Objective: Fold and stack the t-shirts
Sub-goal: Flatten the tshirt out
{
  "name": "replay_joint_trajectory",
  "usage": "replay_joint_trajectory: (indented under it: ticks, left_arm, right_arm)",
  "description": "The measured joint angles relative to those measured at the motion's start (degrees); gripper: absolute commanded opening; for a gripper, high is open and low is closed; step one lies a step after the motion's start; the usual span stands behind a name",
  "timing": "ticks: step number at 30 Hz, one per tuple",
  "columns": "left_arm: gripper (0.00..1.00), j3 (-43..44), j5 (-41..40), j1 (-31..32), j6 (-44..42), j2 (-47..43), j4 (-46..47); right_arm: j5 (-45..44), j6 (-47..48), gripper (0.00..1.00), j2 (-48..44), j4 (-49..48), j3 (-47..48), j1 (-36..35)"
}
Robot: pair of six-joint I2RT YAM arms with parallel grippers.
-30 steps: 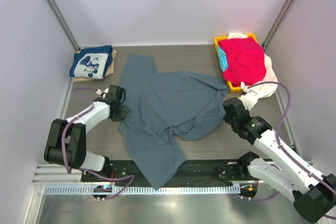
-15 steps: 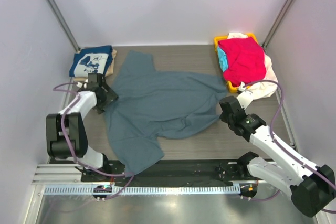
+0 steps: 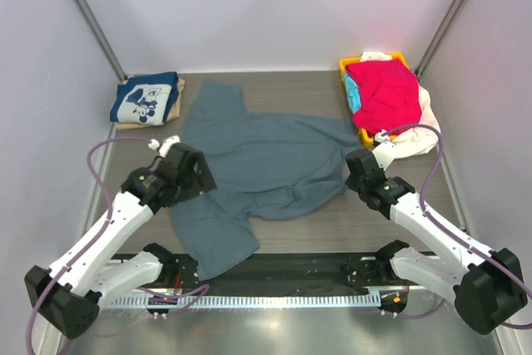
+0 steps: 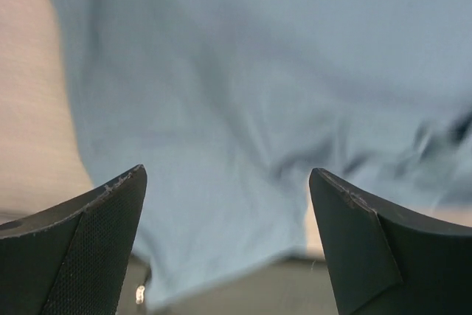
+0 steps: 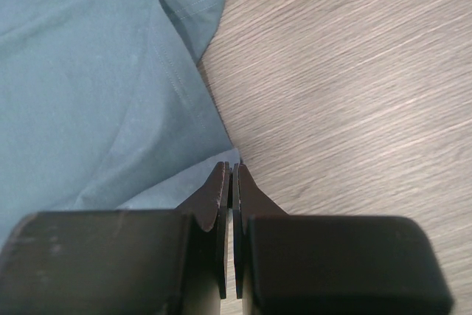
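Observation:
A large slate blue-grey t-shirt [image 3: 266,160] lies spread and creased across the middle of the table. My left gripper [image 3: 199,179] hovers over its left part, open, with only the blue cloth [image 4: 258,71] below its wide-apart fingers [image 4: 96,219] and nothing between them. My right gripper [image 3: 352,164] is shut, its tips [image 5: 232,171] raised above the table at the shirt's right hem [image 5: 88,71], with no cloth seen between them. A folded navy t-shirt with white cartoon print [image 3: 143,99] sits on a tan one [image 3: 176,101] at the back left.
A yellow basket [image 3: 347,65] at the back right holds red [image 3: 384,93], turquoise [image 3: 352,97] and cream [image 3: 420,126] t-shirts. Bare wood-grain table [image 5: 354,71] lies right of the blue shirt. White walls and slanted metal posts enclose the table.
My left gripper dragged the blue shirt leftward, opened and let it go, then swung back right over the cloth. The right arm shifted slightly toward the shirt's hem and stayed shut.

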State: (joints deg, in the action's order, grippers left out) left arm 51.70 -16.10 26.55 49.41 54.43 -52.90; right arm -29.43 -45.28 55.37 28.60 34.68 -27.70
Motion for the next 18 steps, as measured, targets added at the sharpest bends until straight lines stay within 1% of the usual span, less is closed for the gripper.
replay_joint_trajectory:
  ticks: [1, 4, 7, 9, 12, 15, 18]
  left_arm:
    - [0.91, 0.00, -0.20, 3.80, 1.57, -0.02, -2.12]
    - [0.90, -1.22, -0.74, 12.11, 6.64, 1.09, -6.91]
    - [0.86, -5.90, -0.72, 19.23, 12.39, -0.13, -9.40]
    - [0.86, -9.92, -0.24, 24.55, 16.74, -1.33, -11.21]
    - [0.88, -13.00, 0.22, 30.03, 21.75, -0.79, -12.79]
    - [0.90, -14.16, 0.48, 33.99, 25.46, 1.29, -13.18]
    - [0.90, -15.19, 0.81, 36.20, 27.96, 2.54, -13.14]
  right_arm:
    - [0.26, 0.09, 0.01, 0.31, -0.39, 0.00, 0.11]
    - [1.09, 0.26, 0.01, 0.52, -1.07, 0.00, 0.20]
    - [1.77, 0.31, 0.01, 0.17, -1.79, -0.33, 0.31]
    - [2.14, 0.31, 0.01, -0.48, -1.97, -1.05, 0.37]
    - [2.84, 0.28, 0.01, -1.05, -2.05, -2.05, 0.46]
    - [3.45, 0.31, 0.01, -1.03, -2.08, -2.62, 0.48]
    - [3.69, 0.31, 0.01, -1.14, -2.16, -3.02, 0.52]
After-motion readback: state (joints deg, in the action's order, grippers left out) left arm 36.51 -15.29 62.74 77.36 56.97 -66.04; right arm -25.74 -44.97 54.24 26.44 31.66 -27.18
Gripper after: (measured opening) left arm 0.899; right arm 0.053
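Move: The left hand, open, is above the shirt. The near-left corner of the shirt's hem, hanging over the table's front edge, lies about 18 cm back, 2 cm to its right and 15 cm below; the front edge itself runs some 14 cm straight back, and the notch in the shirt's near side is roughly 5 cm back and 15 cm right. From the right hand that corner is about 22 cm back, 40 cm left and 10 cm lower. The left hand swings back towards the robot by about 15 cm while sinking some 10 cm and drifting a little right, down towards the near-left hem corner, quick at first and then easing off. Its fingers stay wide open and the wrist tips by some 25 degrees to point them more steeply down, while the right hand stays nearly in place at the shirt's right edge, shut and still keeping its pinch there, settling only about a centimetre. ##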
